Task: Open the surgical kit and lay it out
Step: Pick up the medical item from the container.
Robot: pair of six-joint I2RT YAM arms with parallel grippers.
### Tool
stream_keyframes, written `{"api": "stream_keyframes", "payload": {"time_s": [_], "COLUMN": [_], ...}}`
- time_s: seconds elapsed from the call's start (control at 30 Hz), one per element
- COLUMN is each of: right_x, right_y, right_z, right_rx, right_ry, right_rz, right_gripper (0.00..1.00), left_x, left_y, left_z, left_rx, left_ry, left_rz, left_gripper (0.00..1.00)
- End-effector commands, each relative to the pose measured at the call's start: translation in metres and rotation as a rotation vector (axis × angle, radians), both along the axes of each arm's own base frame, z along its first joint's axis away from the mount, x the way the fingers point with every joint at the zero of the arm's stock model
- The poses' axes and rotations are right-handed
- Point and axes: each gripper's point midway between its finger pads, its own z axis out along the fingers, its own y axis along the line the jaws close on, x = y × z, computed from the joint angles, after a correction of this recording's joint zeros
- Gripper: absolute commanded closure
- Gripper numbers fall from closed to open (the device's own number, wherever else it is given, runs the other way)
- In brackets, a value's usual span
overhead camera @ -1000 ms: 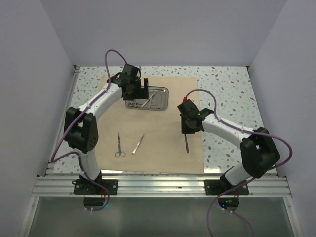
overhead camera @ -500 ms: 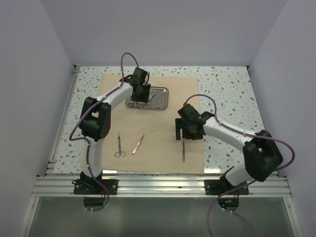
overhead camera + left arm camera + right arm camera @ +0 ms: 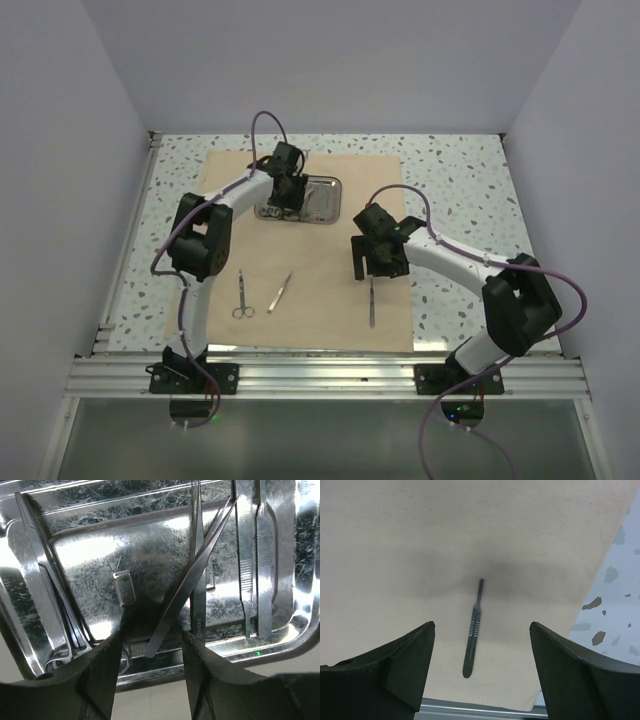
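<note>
The beige cloth wrap (image 3: 322, 262) lies spread flat on the table. At its far side sits the steel tray (image 3: 335, 200), still holding several thin metal tools. My left gripper (image 3: 287, 196) hovers low over the tray (image 3: 100, 555), jaws partly apart, astride the near end of crossed tweezers (image 3: 195, 575) without visibly touching them. My right gripper (image 3: 373, 272) hangs open above a scalpel handle (image 3: 372, 302) that lies loose on the cloth (image 3: 420, 540). Seen from the right wrist, the scalpel handle (image 3: 472, 630) is centred between the wide fingers (image 3: 405, 655).
Scissors (image 3: 242, 295) and tweezers (image 3: 280, 292) lie side by side on the cloth's near left. More tweezers (image 3: 247, 555) and scissors (image 3: 35, 580) rest in the tray. Speckled table (image 3: 460, 200) surrounds the cloth; an aluminium rail (image 3: 330, 375) runs along the near edge.
My right gripper opened and let go of the scalpel handle, which now lies on the cloth. My left gripper narrowed its jaws and settled lower over the tray.
</note>
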Motion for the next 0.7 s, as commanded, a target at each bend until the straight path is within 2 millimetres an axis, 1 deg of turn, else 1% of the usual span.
{"api": "stream_keyframes", "payload": {"time_s": [0.0,0.03,0.1,0.13,0.17,0.23,0.3,0.33,0.37,0.4,0.43,0.47,0.53,0.57,0.6,0.63,0.67], "right_x": [0.01,0.01,0.012,0.013,0.013,0.014,0.016,0.017,0.018,0.018,0.02,0.02,0.023,0.023,0.023,0.024,0.024], "right_y": [-0.003,-0.003,-0.003,-0.003,-0.002,-0.001,-0.001,-0.001,-0.001,-0.001,0.001,0.001,0.002,0.003,0.003,0.005,0.005], "right_z": [0.01,0.01,0.009,0.009,0.009,0.008,0.007,0.006,0.006,0.005,0.007,0.005,0.006,0.006,0.005,0.005,0.003], "right_rx": [-0.039,-0.044,-0.05,-0.052,-0.053,-0.059,-0.064,-0.068,-0.067,-0.07,-0.067,-0.07,-0.068,-0.065,-0.062,-0.054,-0.051], "right_ry": [-0.025,-0.022,-0.021,-0.022,-0.02,-0.018,-0.015,-0.014,-0.015,-0.012,-0.018,-0.013,-0.017,-0.016,-0.017,-0.021,-0.017], "right_rz": [0.018,0.02,0.022,0.026,0.028,0.033,0.034,0.035,0.035,0.038,0.039,0.041,0.041,0.042,0.042,0.042,0.042], "right_gripper": [0.2,0.2,0.2,0.2,0.2,0.2,0.2,0.21,0.21,0.21,0.21,0.21,0.21,0.21,0.21,0.21,0.21], "left_x": [0.022,0.022,0.026,0.026,0.03,0.031,0.034,0.033,0.035,0.035,0.033,0.031,0.027,0.024,0.023,0.019,0.018], "left_y": [-0.005,-0.005,-0.004,-0.004,-0.005,-0.005,-0.006,-0.007,-0.008,-0.009,-0.01,-0.011,-0.014,-0.013,-0.012,-0.015,-0.014], "left_z": [0.001,-0.006,-0.008,-0.011,-0.009,-0.015,-0.015,-0.019,-0.018,-0.02,-0.026,-0.029,-0.038,-0.042,-0.044,-0.045,-0.045], "left_rx": [-0.003,0.005,0.009,0.018,0.013,0.02,0.019,0.019,0.015,0.013,0.009,0.006,-0.012,-0.017,-0.016,-0.037,-0.036], "left_ry": [-0.05,-0.038,-0.038,-0.034,-0.042,-0.031,-0.033,-0.024,-0.024,-0.02,-0.005,0.002,0.032,0.045,0.051,0.068,0.075], "left_rz": [-0.012,-0.012,-0.006,-0.003,0.0,0.0,0.0,-0.003,-0.003,-0.006,-0.011,-0.011,-0.022,-0.021,-0.017,-0.028,-0.023], "left_gripper": [0.45,0.45,0.46,0.46,0.46,0.47,0.5,0.5,0.56,0.59,0.62,0.7,0.77,0.9,0.97,1.0,1.0]}}
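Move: The slanting tweezers in the tray lie with their middle about 4 cm ahead of my left hand, 2 cm to its right and 1 cm lower. A second, straight pair runs beneath them, 5 cm ahead and 3 cm right; the scissors lie 4 cm ahead and 6 cm left, the scalpel handle 5 cm ahead and 6 cm right. From my idle right hand those slanting tweezers are some 23 cm ahead, 13 cm left and 4 cm down. I close my half-open left fingers around the slanting tweezers near their middle and pinch them almost shut. To get there I first sink about 1 cm, then slide forward about 3.5 cm low over the tray, easing 1.5 cm to the right towards the end, with the wrist hardly turning. ##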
